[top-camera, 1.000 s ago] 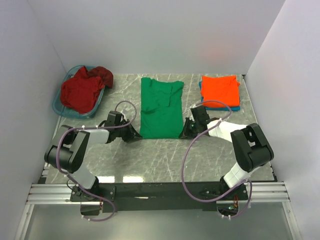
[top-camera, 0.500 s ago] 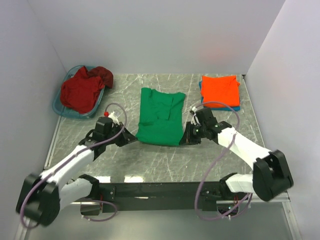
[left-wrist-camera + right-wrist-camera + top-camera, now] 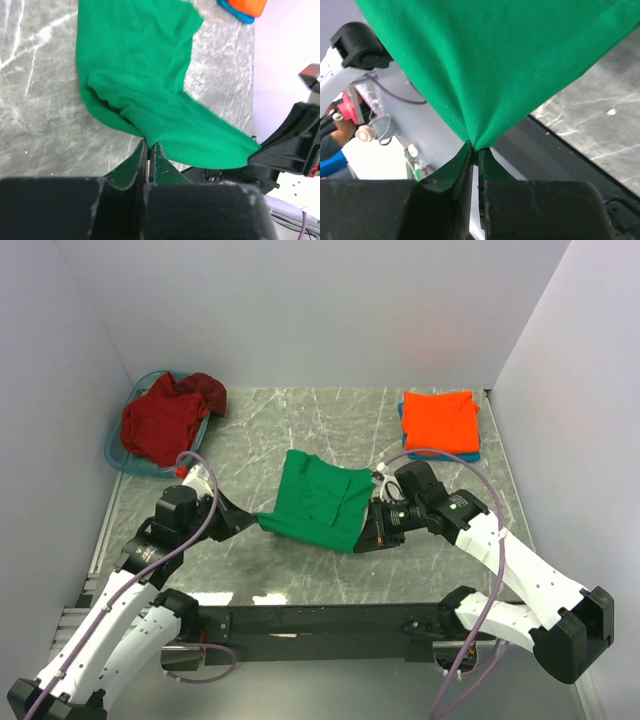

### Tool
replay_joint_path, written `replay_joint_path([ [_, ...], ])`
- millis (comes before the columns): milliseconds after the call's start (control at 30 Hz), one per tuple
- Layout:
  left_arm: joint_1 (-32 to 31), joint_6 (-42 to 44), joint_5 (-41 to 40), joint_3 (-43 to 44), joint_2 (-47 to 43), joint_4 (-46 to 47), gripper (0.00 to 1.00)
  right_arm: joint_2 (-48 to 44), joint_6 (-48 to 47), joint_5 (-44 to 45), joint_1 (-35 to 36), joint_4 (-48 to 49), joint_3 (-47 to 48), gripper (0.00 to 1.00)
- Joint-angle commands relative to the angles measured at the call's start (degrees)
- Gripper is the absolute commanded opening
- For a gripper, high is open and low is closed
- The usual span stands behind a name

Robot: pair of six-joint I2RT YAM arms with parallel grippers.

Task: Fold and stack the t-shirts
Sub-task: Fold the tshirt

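The green t-shirt (image 3: 318, 502) hangs by its two near corners above the middle of the table, its far part still trailing on the marble. My left gripper (image 3: 258, 521) is shut on the near left corner, and my right gripper (image 3: 362, 538) is shut on the near right corner. In the left wrist view the green t-shirt (image 3: 145, 75) runs away from the pinched tips of the left gripper (image 3: 149, 144). Seen from the right wrist, the right gripper (image 3: 475, 148) pinches the green t-shirt (image 3: 490, 60), which fans out above it. A dark red t-shirt (image 3: 160, 425) lies heaped at the back left. The orange t-shirt (image 3: 440, 417) lies folded on the blue one (image 3: 470, 453) at the back right.
The light blue basket (image 3: 125, 455) under the red t-shirt stands against the left wall. White walls close in the marble table (image 3: 300, 430) on three sides. The black rail with both arm bases (image 3: 320, 620) runs along the near edge.
Both grippers have lifted the green t-shirt's near corners and drawn them toward the near edge. The shirt has slid forward off its flat spot, and both arms have swung upward.
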Motion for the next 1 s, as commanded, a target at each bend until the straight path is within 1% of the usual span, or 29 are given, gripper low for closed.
replay_joint_path([
  [0,0.3,0.9,-5.6,4.5,-0.8,-2.3,0.0,-1.9,0.6,-3.2,0.1,-4.8,2.1,0.08],
  [167,0.3,1.3,-4.6,5.4,1.2,1.9,0.0,-0.8,0.5,-2.6,-0.1,-4.3,2.7,0.07],
  [433,0.3,1.8,-4.0,8.1,10.9,12.3,0.0,2.4,-1.9,-2.5,-4.0,-3.3,4.9,0.07],
  [567,0.4,1.9,-4.4,10.7,16.5,15.3,0.0,4.4,-2.9,-3.8,-6.1,-2.3,6.1,0.07],
  [800,0.7,3.1,-4.9,14.6,23.4,18.5,0.0,7.3,-5.0,-4.9,-10.7,-1.1,7.7,0.06],
  [967,1.7,3.5,-3.1,17.5,28.4,21.3,0.0,9.9,-5.0,-5.4,-12.8,1.3,8.5,0.06],
])
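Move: In front of the two closed grippers, which pinch the raised near corners of the green t-shirt, its far edge lies on the table, the middle about 23 cm ahead, 18 cm right and 17 cm below the left hand. From the right hand that middle is roughly 30 cm ahead, 5 cm left and as far below. The folded orange-and-blue stack sits some 40 cm ahead and 24 cm right of the right hand; the basket lies about 31 cm ahead and 26 cm left of the left hand. Carrying the raised end of the green t-shirt over its lying part, both hands keep their pinch and go forward towards the far edge. The left rises a little, then leads about 10 cm forward, slanting right; the right, after a tiny dip back, follows about 6 cm at nearly level height, turning slightly clockwise. ##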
